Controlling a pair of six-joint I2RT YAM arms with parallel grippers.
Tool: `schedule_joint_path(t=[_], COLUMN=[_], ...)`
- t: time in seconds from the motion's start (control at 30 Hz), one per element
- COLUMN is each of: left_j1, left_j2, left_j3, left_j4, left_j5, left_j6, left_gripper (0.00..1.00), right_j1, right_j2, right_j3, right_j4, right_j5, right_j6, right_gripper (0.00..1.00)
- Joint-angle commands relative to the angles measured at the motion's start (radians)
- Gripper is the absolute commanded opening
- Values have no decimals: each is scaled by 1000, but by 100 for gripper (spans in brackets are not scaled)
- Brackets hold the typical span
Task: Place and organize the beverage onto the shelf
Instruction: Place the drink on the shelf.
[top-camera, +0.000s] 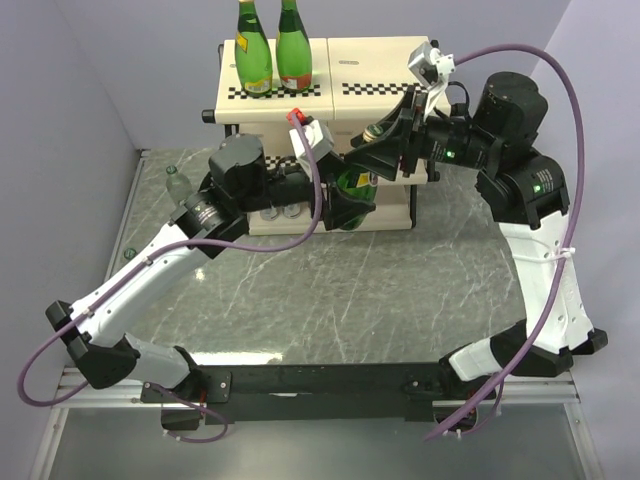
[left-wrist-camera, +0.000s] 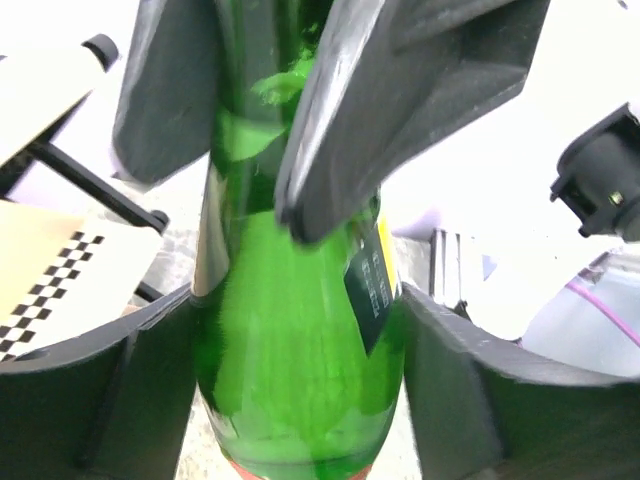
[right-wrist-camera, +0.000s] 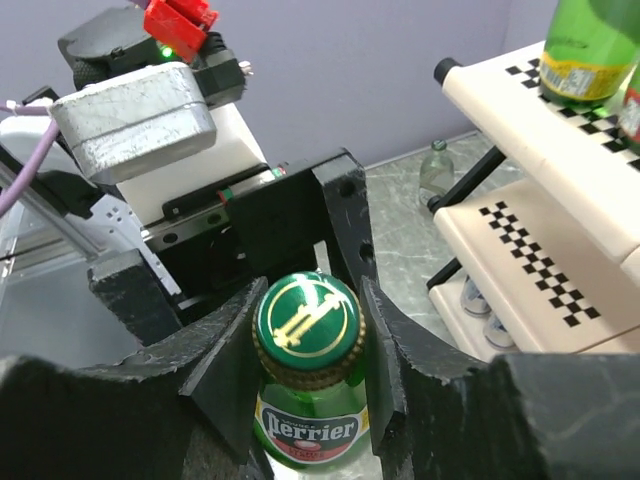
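A green Perrier bottle (top-camera: 352, 186) hangs in front of the shelf (top-camera: 385, 72), held by my right arm. My left gripper (top-camera: 345, 200) is opening around its wide lower body, and in the left wrist view the bottle (left-wrist-camera: 300, 340) fills the gap between that gripper's (left-wrist-camera: 300, 385) two fingers. My right gripper (top-camera: 378, 135) is shut on the bottle's top. In the right wrist view its fingers press both sides of the green cap, so the bottle (right-wrist-camera: 305, 430) sits inside the right gripper (right-wrist-camera: 308, 322). The bottle leans towards the right arm.
Two green bottles (top-camera: 253, 55) (top-camera: 293, 50) stand on the left of the shelf's top board. Cans (top-camera: 280, 212) sit on the lowest tier. A small clear bottle (top-camera: 178, 185) stands on the marble table at the left, by the wall.
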Motion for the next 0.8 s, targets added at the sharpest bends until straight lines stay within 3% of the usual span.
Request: schedule_joint_path(t=[0.0, 0.2, 0.43, 0.77], left_j1=[3, 5, 12, 22], left_j2=[-65, -120, -185, -393], left_j3=[-27, -74, -140, -392], left_j4=[129, 131, 113, 67], left_j5=[-58, -118, -159, -305], left_j6=[-33, -9, 18, 45], left_gripper=[80, 94, 97, 97], right_j1=[-41, -100, -180, -246], right_j2=[3, 31, 86, 192], right_j3=[85, 133, 200, 401], right_j4=[77, 121, 176, 279], right_j5=[76, 85, 82, 274], right_j6=[-34, -8, 37, 4], right_gripper=[0, 0, 0, 0])
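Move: Gripped by the neck in the right hand, the green bottle is also still between the left pads, level with them. The free right half of the top shelf lies some 20 cm ahead of the right hand, about 3 cm to its right and 11 cm below; the nearer standing bottle is about 20 cm ahead and 15 cm left, the farther one 8 cm left of that. From the left hand that shelf spot is roughly 20 cm ahead, 4 cm right, about level. Carrying the bottle by its neck, the right hand sets off forward towards the top shelf's free right half, about 12 cm, also going some 6 cm right and rising, mostly late, by 4 cm, while turning about 20 degrees clockwise with its grip kept. The left fingers open off the bottle's body; that hand then draws away to its left about 8 cm, turning slightly counter-clockwise and dipping at the end. ##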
